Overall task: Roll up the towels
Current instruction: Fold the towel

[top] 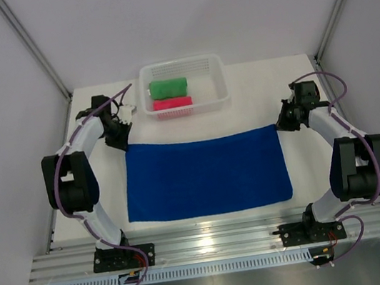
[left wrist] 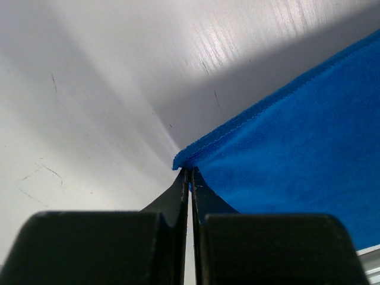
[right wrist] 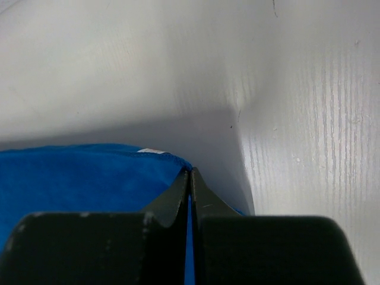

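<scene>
The blue towel (top: 206, 176) lies spread flat in the middle of the table. My left gripper (top: 122, 142) is at its far left corner, jaws shut on that corner; the left wrist view shows the blue towel (left wrist: 297, 160) meeting the tips of the gripper (left wrist: 190, 172). My right gripper (top: 282, 126) is shut on the far right corner, and blue cloth (right wrist: 77, 178) shows between the closed jaws of that gripper (right wrist: 190, 172). A small white tag (right wrist: 151, 151) sits at that edge. The green towel (top: 168, 88) and the pink towel (top: 172, 103) lie rolled in the basket.
The white mesh basket (top: 219, 73) stands at the far middle of the table, just behind the blue towel's far edge. Bare white table (top: 309, 167) runs along both sides of the towel. A metal rail (top: 220, 239) carries the arm bases at the near edge.
</scene>
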Controlling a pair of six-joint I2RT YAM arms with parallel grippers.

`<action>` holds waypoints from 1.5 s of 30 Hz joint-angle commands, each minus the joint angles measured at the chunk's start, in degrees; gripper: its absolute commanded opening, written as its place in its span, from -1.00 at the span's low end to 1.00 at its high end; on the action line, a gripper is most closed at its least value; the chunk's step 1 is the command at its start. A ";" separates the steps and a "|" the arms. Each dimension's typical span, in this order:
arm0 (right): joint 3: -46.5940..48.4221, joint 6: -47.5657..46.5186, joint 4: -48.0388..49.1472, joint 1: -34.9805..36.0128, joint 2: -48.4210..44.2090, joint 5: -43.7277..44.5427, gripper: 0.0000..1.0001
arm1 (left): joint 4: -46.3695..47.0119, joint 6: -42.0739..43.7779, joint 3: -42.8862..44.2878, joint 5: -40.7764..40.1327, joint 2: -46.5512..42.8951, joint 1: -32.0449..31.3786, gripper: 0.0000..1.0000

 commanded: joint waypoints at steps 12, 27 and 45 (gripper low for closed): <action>6.69 -0.25 6.37 -5.32 2.85 -4.17 -1.00 | -0.15 3.50 9.20 1.90 -3.39 0.86 -0.99; -3.75 3.69 2.43 -5.67 -6.28 -6.91 -1.00 | -0.50 10.36 -0.60 5.94 -10.23 1.82 -0.99; -21.25 11.43 -4.70 -5.85 -25.17 -1.09 -1.00 | -0.41 12.38 -16.26 6.29 -20.62 5.17 -0.99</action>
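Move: Both hands already pinch the blue towel's far corners, about 7 cm above the table. From the left hand, the near-left corner lies some 26 cm back and 3 cm to the left; from the right hand, the near-right corner is about 25 cm back and 2 cm to its right. The plastic basket's middle stands around 19 cm ahead and 23 cm right of the left hand, and the red towel roll 14 cm ahead, 18 cm right. Forward and up in a short swing, then back towards the towel's near edge: both hands keep their pinch on the far corners. The left first rises about 6 cm while going 4 forward, the right goes 4 forward and 4 up, easing right; then they sweep back and sink, the left by some 11 cm, the right by 14, each wrist turned slightly clockwise. ##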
